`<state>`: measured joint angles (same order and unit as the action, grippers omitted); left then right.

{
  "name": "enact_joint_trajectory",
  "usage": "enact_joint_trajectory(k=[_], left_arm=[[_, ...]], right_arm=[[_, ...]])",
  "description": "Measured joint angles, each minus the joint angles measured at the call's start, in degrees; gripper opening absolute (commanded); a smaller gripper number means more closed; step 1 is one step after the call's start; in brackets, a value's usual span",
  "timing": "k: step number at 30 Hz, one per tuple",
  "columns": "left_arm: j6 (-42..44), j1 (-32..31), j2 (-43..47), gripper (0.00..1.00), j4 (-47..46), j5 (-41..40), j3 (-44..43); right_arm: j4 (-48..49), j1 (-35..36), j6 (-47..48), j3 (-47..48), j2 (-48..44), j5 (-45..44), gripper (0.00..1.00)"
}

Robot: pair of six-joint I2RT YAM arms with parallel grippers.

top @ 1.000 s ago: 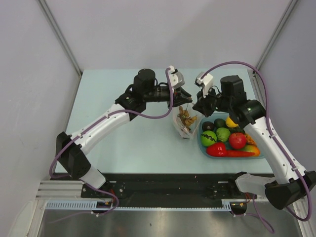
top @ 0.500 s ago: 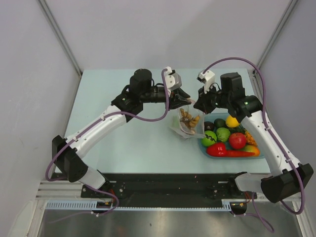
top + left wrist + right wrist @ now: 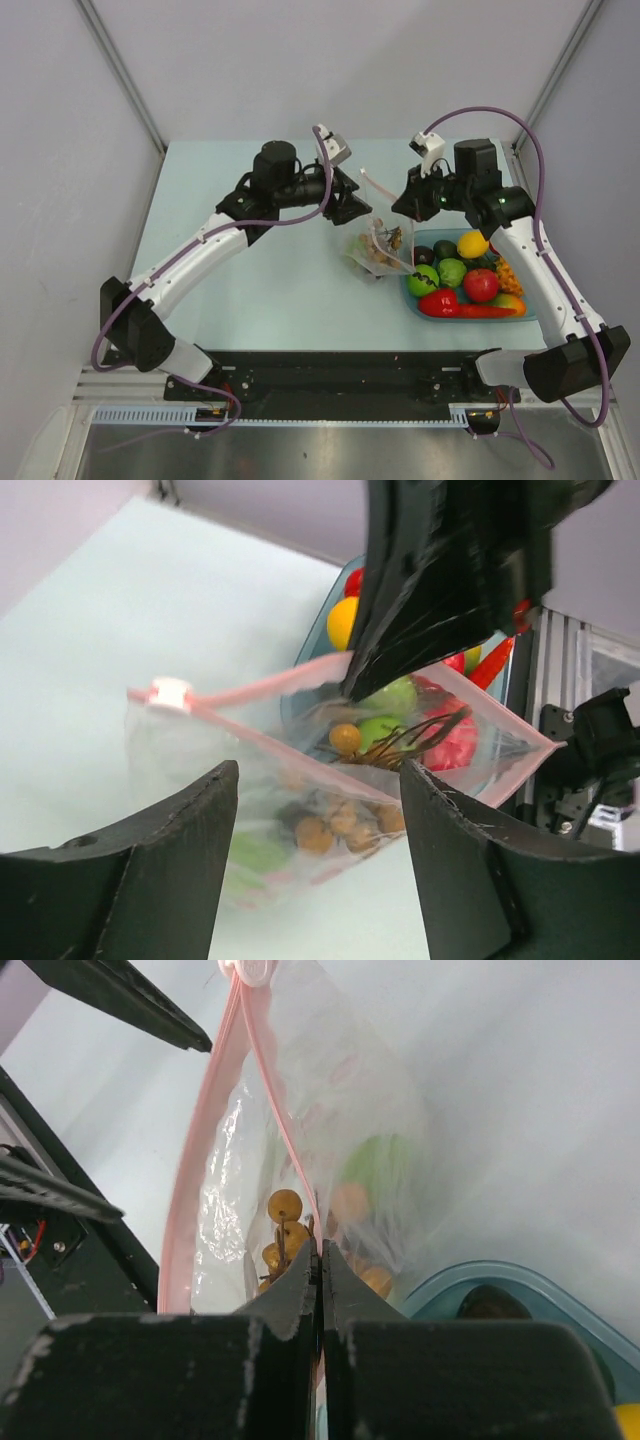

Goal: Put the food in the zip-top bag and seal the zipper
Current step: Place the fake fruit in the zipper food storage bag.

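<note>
The clear zip-top bag (image 3: pixel 378 250) lies on the table left of the tray, with a brown grape cluster (image 3: pixel 386 240) inside and a green print on it. Its pink zipper (image 3: pixel 250 685) gapes open, a white slider (image 3: pixel 170 692) at one end. My right gripper (image 3: pixel 398 207) is shut on the zipper strip (image 3: pixel 200 1150) and holds that edge up. My left gripper (image 3: pixel 357 207) stands open just left of the bag, touching nothing. In the left wrist view the bag (image 3: pixel 300 810) sits beyond its open jaws (image 3: pixel 318 775). More food fills the tray.
The light blue tray (image 3: pixel 407 292) stands right of the bag, under the right arm. It holds a yellow lemon (image 3: pixel 471 243), a red tomato (image 3: pixel 481 284), a red pepper (image 3: pixel 455 306), green pieces (image 3: pixel 452 272) and an orange pineapple (image 3: pixel 508 278).
My left gripper has opened, let go of the bag's mouth edge and drawn back to the left. The right gripper has kept its hold and shifted slightly up and right.
</note>
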<state>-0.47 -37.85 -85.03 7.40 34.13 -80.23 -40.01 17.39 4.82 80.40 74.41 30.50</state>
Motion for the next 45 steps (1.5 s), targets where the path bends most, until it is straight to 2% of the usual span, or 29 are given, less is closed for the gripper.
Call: enact_joint_trajectory(k=[6,10,15,16,17,19,24,27,31,36,40,41,43,44,45], left_arm=[[-9.03,0.11,0.07,0.68,3.30,-0.81,2.03],[-14.40,0.09,0.04,0.64,3.54,0.07,3.91],[-18.93,0.09,-0.42,0.43,3.87,1.81,4.52],[-19.63,0.04,-0.50,0.36,3.87,2.38,4.52],[-20.13,0.02,-0.63,0.19,3.87,2.93,4.52],[-20.94,0.00,-0.98,0.01,3.98,4.07,4.50],[-20.00,1.66,-2.21,0.00,11.91,9.68,-0.07],[-17.64,5.53,-1.68,0.00,20.00,13.14,-5.09],[-13.53,8.92,1.36,0.00,29.40,14.08,-9.07],[-10.91,9.07,2.64,0.00,38.75,14.03,-13.09],[-11.08,9.73,1.99,0.00,40.54,12.94,-13.22],[-11.28,9.75,1.75,0.00,40.41,12.63,-13.05],[-11.67,9.77,1.27,0.00,39.56,12.33,-12.35],[-11.98,9.77,0.76,0.00,39.01,12.09,-12.09],[-12.61,9.77,-0.02,0.00,38.18,11.93,-11.96]], right_arm=[[1.29,0.00,-3.39,0.00,0.02,0.59,0.00],[2.12,0.02,-5.68,0.00,0.02,1.07,0.00],[4.55,0.28,-9.79,-0.22,-0.09,1.46,0.00],[5.38,0.48,-10.78,-0.50,-0.24,1.46,0.00],[6.14,0.57,-11.72,-0.87,-0.44,1.46,0.00],[7.39,0.98,-13.29,-1.64,-0.96,1.46,0.00],[8.33,1.79,-15.98,-2.49,-2.40,0.94,0.00],[6.95,1.46,-15.76,-1.75,-2.91,-0.24,0.00],[2.03,1.38,-13.05,1.31,-2.89,-3.41,0.00],[-2.43,1.97,-8.85,2.78,-2.54,-6.10,0.01],[-2.64,2.34,-5.77,0.85,-1.70,-6.05,0.22],[-2.62,2.43,-5.03,0.15,-1.31,-6.05,0.35],[-2.56,2.38,-3.50,-0.26,0.07,-6.03,0.51],[-2.43,2.19,-2.64,-0.26,0.92,-5.99,0.65],[-2.34,1.84,-1.90,-0.24,1.68,-5.81,0.72]])
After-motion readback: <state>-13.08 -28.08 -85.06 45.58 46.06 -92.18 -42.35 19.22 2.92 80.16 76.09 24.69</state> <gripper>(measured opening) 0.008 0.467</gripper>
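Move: The open left hand goes for the bag's near left lip, about 4 cm back, 1 cm to its right and 4 cm below; the zipper slider is some 6 cm ahead and 2 cm below, and the brown grapes inside the bag are about 4 cm back, 4 cm right and 9 cm down. For the right hand, already pinching the opposite lip, that near lip lies 4 cm left, 4 cm back and 2 cm down, and the fruit bin's middle 20 cm right, 5 cm back and 20 cm below. The left hand sinks about 5 cm and draws back 4 while tipping down some 30 degrees, shuts its fingers on the bag's left lip, then carries that lip up and left, away from the right hand, and eases down a little at the end. The right hand keeps its pinch on the other lip through a small rise with a short swing left and back, then drops about 5 cm and opens its fingers to roughly half. ##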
